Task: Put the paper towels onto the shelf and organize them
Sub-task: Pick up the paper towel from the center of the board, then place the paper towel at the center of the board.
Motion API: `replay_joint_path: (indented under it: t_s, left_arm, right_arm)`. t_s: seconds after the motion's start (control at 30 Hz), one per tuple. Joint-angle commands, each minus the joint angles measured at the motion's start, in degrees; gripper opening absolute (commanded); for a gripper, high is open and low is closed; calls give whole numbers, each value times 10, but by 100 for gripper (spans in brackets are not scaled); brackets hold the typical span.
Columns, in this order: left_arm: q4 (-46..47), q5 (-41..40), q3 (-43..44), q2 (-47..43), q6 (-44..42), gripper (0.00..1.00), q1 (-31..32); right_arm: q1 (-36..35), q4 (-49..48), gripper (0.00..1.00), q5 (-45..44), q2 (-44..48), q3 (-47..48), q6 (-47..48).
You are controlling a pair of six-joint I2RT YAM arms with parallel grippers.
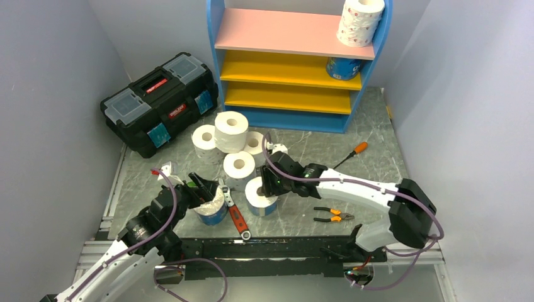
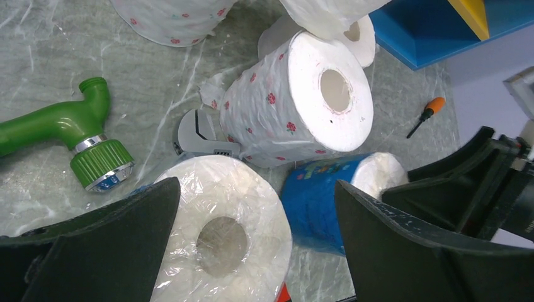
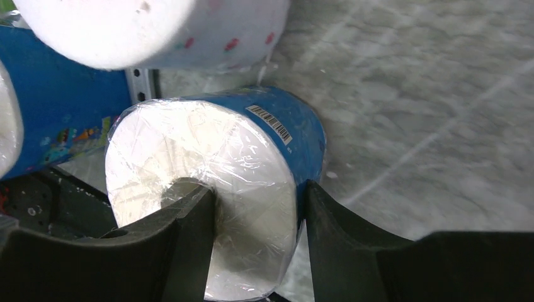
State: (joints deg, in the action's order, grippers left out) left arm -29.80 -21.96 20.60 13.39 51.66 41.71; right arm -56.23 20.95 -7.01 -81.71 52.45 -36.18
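The blue-framed shelf [image 1: 293,31] stands at the back, with a pink-dotted paper towel roll [image 1: 360,22] on its pink top board and a blue-wrapped roll [image 1: 343,67] on the yellow board below. Several white rolls [image 1: 230,131] are piled on the table before it. My right gripper [image 3: 257,192] is shut on a blue-wrapped roll [image 3: 189,145], one finger in its core and the other on its outer wrap. My left gripper [image 2: 255,251] hangs open over a plastic-wrapped roll [image 2: 220,207], beside a pink-dotted roll [image 2: 296,100] standing upright.
A black toolbox [image 1: 160,104] sits at the left rear. An orange-handled screwdriver [image 1: 359,149], pliers [image 1: 334,215] and a red-handled wrench [image 1: 236,217] lie on the table. A green hose nozzle [image 2: 69,126] lies left of the rolls.
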Motion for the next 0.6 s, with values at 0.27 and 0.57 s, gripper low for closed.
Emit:
replay_joint_path:
  t_s: [0.27, 0.57]
  left_arm:
    - [27, 0, 37, 36, -31, 99, 2]
    - [55, 57, 59, 123, -23, 99, 1]
  right_arm:
    - [75, 102, 44, -111, 158, -29, 10]
    - [186, 42, 44, -73, 177, -80, 0]
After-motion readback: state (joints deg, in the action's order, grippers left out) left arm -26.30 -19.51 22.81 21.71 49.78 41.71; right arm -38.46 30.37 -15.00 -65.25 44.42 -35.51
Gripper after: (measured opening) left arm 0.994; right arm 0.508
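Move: The right hand already grips the blue paper towel, whose middle is about 3 cm to its left and 4 cm below. Clear board lies some 15 cm to its right and 4 cm ahead; the pliers are about 26 cm right and 5 cm back, the screwdriver 32 cm right and 20 cm ahead. The flowered roll stands 11 cm left and 9 cm ahead. From the left hand, the blue paper towel lies roughly 18 cm right, 1 cm ahead, 9 cm below. Keeping its pinch on the blue paper towel's wall, one finger in the core and the other on the outside, the right hand carries the roll about 14 cm to the right, away from the flowered roll, speeding up and bearing some 4 cm forward in the later part. It arcs up about 4 cm, then sinks again most of the way, while turning roughly 20 degrees clockwise. ##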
